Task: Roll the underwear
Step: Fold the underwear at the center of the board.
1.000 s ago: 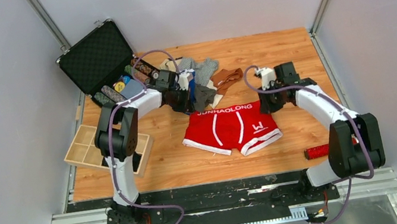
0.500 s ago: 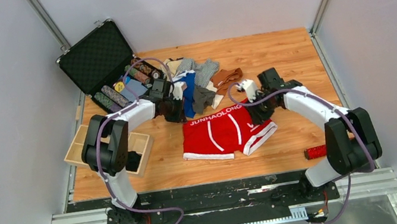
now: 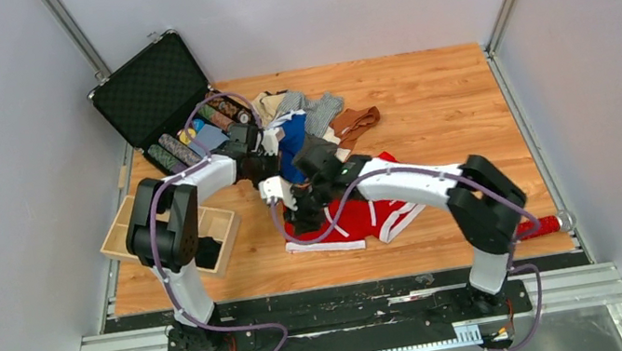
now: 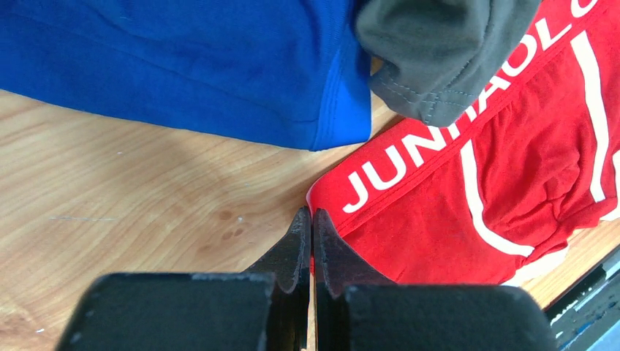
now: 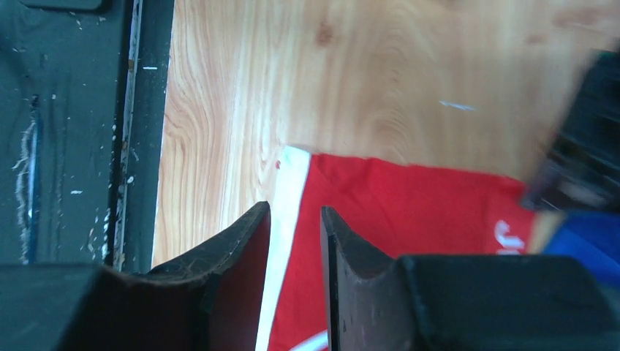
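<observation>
The red underwear (image 3: 372, 217) with white trim lies flat on the wooden table, partly hidden under my right arm. In the left wrist view its "JUNHAOLONG" waistband (image 4: 439, 139) runs up to the right. My left gripper (image 4: 312, 212) is shut, its tips at the waistband's corner, which is pinched between them. It sits beside the pile in the top view (image 3: 264, 169). My right gripper (image 5: 295, 208) is open over the white leg hem (image 5: 289, 190) at the garment's left edge (image 3: 296, 223). Blue underwear (image 4: 183, 66) and grey underwear (image 4: 439, 51) lie just behind.
More underwear in a pile (image 3: 317, 118) lies at the back. An open black case (image 3: 153, 92) with rolled items stands at the back left. A wooden tray (image 3: 129, 231) sits at the left edge. A red bristly stick (image 3: 537, 225) lies at the front right.
My right arm has swung left across the red underwear to its left edge, and its jaws have parted. The red underwear slid left and bunched a little. My left gripper drifted slightly left.
</observation>
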Robot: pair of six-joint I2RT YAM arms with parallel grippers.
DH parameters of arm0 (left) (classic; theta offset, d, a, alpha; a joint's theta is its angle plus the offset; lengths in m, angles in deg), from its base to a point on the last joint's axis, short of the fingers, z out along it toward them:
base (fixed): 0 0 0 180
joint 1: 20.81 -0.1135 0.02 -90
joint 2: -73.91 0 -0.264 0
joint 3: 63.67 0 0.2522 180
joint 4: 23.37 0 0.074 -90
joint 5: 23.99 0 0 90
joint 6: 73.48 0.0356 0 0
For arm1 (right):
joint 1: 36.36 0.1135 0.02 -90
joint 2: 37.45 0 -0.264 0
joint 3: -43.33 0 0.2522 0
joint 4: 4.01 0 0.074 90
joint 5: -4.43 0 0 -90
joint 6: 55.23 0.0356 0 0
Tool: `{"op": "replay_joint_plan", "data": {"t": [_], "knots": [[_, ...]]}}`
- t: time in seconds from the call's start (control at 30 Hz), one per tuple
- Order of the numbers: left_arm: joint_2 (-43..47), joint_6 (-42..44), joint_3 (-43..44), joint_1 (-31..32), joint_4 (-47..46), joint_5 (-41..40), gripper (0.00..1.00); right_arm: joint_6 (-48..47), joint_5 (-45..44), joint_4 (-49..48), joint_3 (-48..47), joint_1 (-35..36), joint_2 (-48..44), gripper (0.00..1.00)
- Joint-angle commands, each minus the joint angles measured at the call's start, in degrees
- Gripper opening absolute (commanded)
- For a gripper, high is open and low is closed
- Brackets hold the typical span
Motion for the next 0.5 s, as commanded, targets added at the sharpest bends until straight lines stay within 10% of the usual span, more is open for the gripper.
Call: {"op": "replay_joint_plan", "data": {"t": [0.0,0.47], "knots": [[3.0,-0.3,-0.5,-0.5,-2.9,1.3,0.0,-4.5,1.2,-4.2,-5.3,3.6,7.8,0.32],[3.7,0.8,-1.7,-1.1,-2.5,2.2,0.0,-9.5,-2.5,-4.8,-7.0,7.8,15.6,0.36]]}}
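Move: The red underwear's left leg-hem corner lies some 5 cm to the right hand's left, about 3 cm back and 9 cm below. The left waistband end, pinched by the left hand, is about 12 cm ahead and 3 cm left of the right hand; the wooden tray's middle is about 25 cm left and 4 cm ahead. For the left hand, that hem corner lies about 15 cm straight back; the blue underwear is some 11 cm ahead and 4 cm right. The empty right hand drops about 7 cm, quickly at first and then easing off, while swinging some 5 cm left and slightly back towards the hem corner of the red underwear's left leg, turning about 10 degrees counter-clockwise, with its fingers kept part-open to bring the corner between the tips. The left hand stays practically in place, fingers still shut on the left end of the waistband. ##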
